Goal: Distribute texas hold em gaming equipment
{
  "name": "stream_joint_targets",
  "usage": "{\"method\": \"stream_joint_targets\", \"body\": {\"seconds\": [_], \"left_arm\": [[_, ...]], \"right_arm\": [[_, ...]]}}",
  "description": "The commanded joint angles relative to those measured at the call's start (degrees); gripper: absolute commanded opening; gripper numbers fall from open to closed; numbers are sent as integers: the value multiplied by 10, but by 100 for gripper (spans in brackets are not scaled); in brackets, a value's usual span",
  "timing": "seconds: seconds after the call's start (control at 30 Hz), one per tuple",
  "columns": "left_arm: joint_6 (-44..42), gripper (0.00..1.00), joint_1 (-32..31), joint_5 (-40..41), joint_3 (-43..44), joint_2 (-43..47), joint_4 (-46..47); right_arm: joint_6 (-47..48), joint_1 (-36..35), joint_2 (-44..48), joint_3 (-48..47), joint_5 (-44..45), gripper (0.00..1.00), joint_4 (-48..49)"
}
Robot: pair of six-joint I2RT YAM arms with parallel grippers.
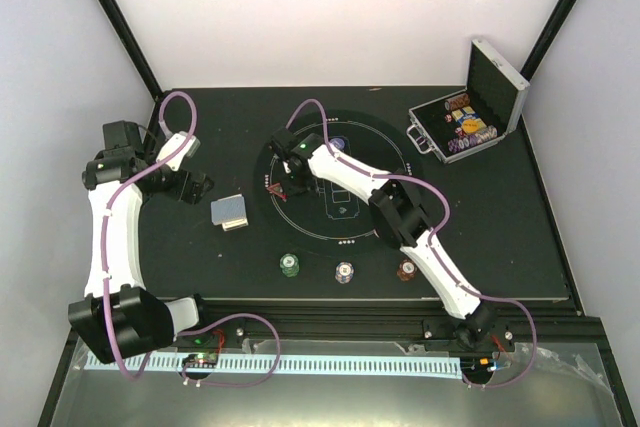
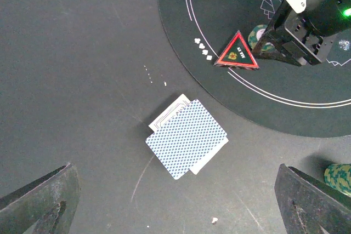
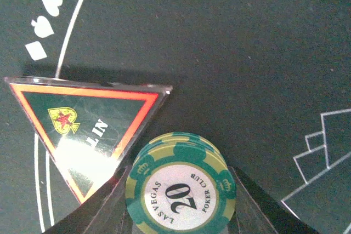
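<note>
My right gripper [image 3: 181, 215] is shut on a small stack of green chips [image 3: 181, 190] marked 20, low over the round black mat [image 1: 352, 227]. The stack sits right beside the red triangle marker [image 3: 88, 124], which lies on the mat's white ring. The same green chips [image 2: 256, 35] and triangle marker [image 2: 237, 51] show in the left wrist view. Blue-grey-backed playing cards [image 2: 187, 138] lie in a loose pile on the table left of the mat. My left gripper [image 2: 175, 204] hangs open above them, its fingers [image 2: 38, 201] far apart and touching nothing.
Three chip stacks stand along the mat's near edge: green [image 1: 289, 265], purple-white [image 1: 344, 272], red-brown [image 1: 406, 270]. An open silver case [image 1: 465, 117] with more chips stands at the back right. A purple disc [image 1: 338, 145] lies at the mat's far side.
</note>
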State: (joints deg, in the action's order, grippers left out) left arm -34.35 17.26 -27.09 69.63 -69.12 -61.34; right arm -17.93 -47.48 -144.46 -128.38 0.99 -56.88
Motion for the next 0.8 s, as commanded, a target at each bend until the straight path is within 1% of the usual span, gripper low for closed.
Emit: {"method": "stream_joint_targets", "body": {"seconds": [0.0, 0.13, 0.27, 0.3, 0.47, 0.5, 0.57, 0.67, 0.77], "left_arm": [[-2, 99, 3, -10, 24, -1, -11], [-1, 99, 3, -11, 26, -2, -13], [-1, 99, 3, -13, 29, -4, -14], [-1, 99, 3, -15, 29, -4, -15], [0, 99, 4, -21, 31, -3, -17], [0, 99, 3, -23, 32, -3, -18], [-1, 99, 3, -26, 34, -2, -22], [-13, 99, 3, -54, 42, 2, -42], [-11, 99, 3, -61, 39, 11, -31]], "right_arm": [[-18, -2, -30, -35, -43, 26, 14], [-19, -1, -34, -40, -34, 26, 10], [-9, -1, -22, -20, -6, 31, 3], [-8, -1, -19, -13, 0, 34, 3], [0, -1, 2, 10, 20, 61, -2], [2, -1, 8, 10, 26, 64, -4], [8, -1, 25, 10, 37, 68, -9], [17, -1, 67, 16, 55, 70, -18], [24, -6, 131, 68, 61, 71, -11]]}}
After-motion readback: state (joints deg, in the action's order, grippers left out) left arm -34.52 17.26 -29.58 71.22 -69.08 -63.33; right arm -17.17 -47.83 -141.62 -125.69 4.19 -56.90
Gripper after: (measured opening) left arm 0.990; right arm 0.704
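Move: The green 20 chip is already in the right fingers, down at the table. The ALL IN triangle lies flat about 4 cm to this hand's left and level with it. The purple button is some 10 cm ahead and 12 cm right, and the card decks are about 5 cm back and 14 cm left. From the idle left hand, the green chip is roughly 9 cm ahead, 18 cm right and 20 cm below. The green chip, pinched at table height, is slid about 1 cm left against the edge of the ALL IN triangle by the right hand, which then pauses there. The fingers open to let it go, and the hand draws off some 2 cm to the right, rising about 1 cm away from the chip at the end. ##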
